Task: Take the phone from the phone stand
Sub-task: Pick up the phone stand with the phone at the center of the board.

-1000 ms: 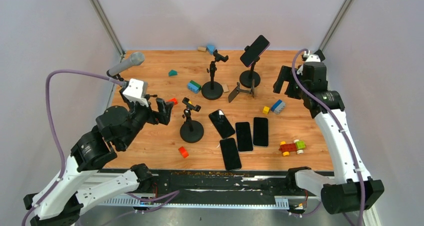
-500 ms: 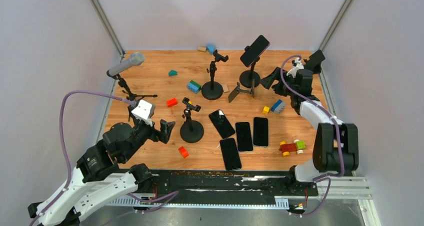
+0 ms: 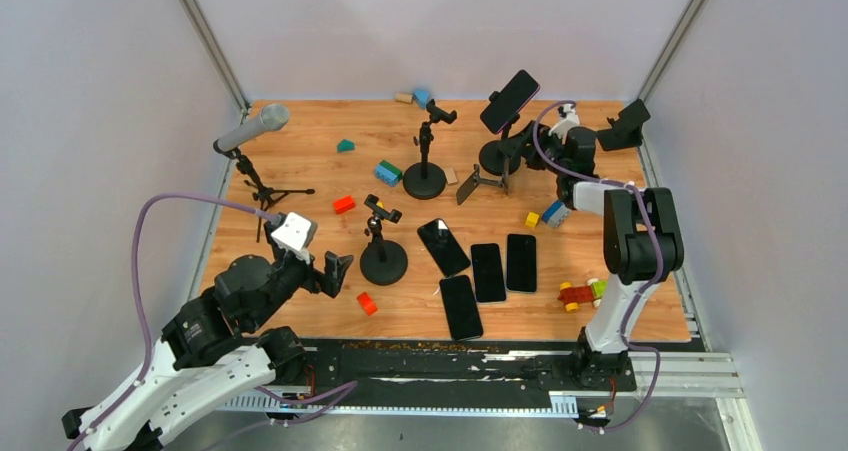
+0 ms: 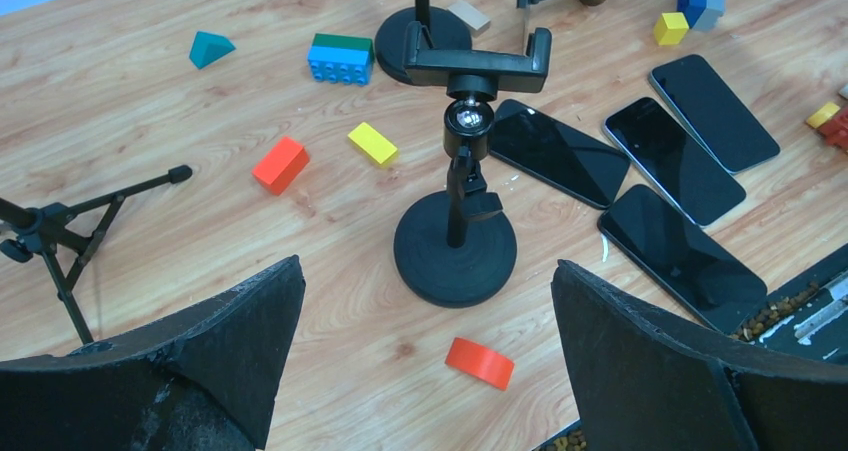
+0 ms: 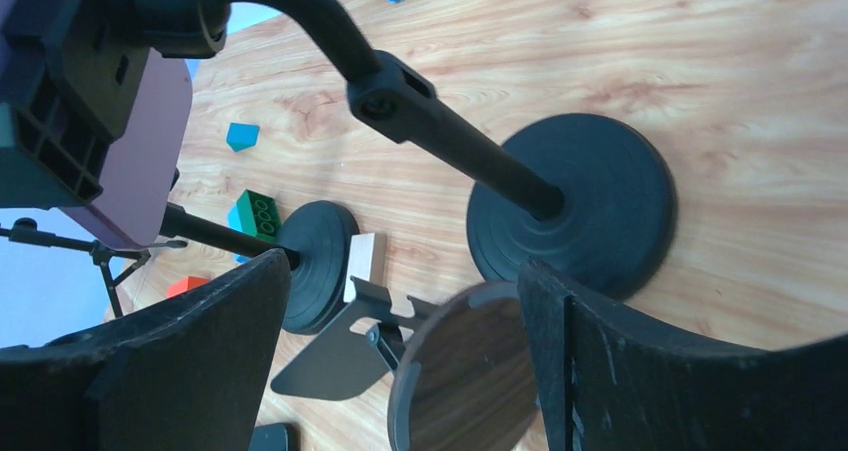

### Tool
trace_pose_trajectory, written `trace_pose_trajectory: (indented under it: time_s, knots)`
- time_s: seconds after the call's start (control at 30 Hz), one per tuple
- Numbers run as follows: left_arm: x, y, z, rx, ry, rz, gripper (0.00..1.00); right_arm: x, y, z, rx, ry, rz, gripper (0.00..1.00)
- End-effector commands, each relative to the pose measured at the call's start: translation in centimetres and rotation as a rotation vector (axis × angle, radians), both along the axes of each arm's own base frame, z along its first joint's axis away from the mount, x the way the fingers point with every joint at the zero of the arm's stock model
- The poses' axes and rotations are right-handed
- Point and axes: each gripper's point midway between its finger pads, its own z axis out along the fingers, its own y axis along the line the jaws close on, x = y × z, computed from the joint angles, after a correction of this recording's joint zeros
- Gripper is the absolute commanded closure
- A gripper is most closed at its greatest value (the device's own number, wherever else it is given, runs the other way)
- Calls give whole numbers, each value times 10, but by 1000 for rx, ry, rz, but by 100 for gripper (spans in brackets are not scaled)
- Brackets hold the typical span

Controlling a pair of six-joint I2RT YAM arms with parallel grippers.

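A dark phone (image 3: 510, 101) sits tilted in the clamp of a tall black stand whose round base (image 3: 497, 158) is at the back right. In the right wrist view its purple back (image 5: 135, 161) shows at upper left, with the stand's arm (image 5: 440, 131) and base (image 5: 585, 201) ahead. My right gripper (image 3: 522, 151) is open and empty, low beside that base, its midpoint (image 5: 400, 361) over a small folding stand (image 5: 465, 371). My left gripper (image 3: 335, 271) is open and empty, facing an empty stand (image 4: 455, 251).
Several phones (image 3: 488, 271) lie flat at front centre. Another empty stand (image 3: 425, 179), a microphone on a tripod (image 3: 252, 129), an orange piece (image 4: 480, 362) and scattered toy blocks (image 3: 388, 172) are on the table. A toy car (image 3: 585, 292) sits front right.
My right arm has swung left and down, bringing its gripper to the base of the phone's stand. My left arm has moved lower.
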Motion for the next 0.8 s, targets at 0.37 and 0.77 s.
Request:
trace_pose_trajectory:
  time_s: [0.37,0.77]
  knots:
    - [4,-6,3,12,-17,-20,0,46,16,25,-40,-324,16,23]
    - [5,-8,0,24,-9,-20,0,68,20,22,-45,-418,38,42]
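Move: The right hand, fingers still wide, has the post of the phone stand about 8 cm ahead and 4 cm to the left, roughly level with it. The clamped phone hangs some 9 cm ahead, 6 cm left and 9 cm above; the folding stand sits about level fore and aft, 8 cm left and 10 cm below. From the left hand the post lies roughly 40 cm ahead, 38 cm to the right and 12 cm lower. No grip on the post yet: the right hand reaches forward about 6 cm and slightly left, under the clamped phone, bringing the phone stand's post in between the fingertips. After dipping about a centimetre it comes back to its starting height, while the wrist tips the fingers up by some 15 degrees to nearly level and the fingers close part of the way around the post, still well apart. ##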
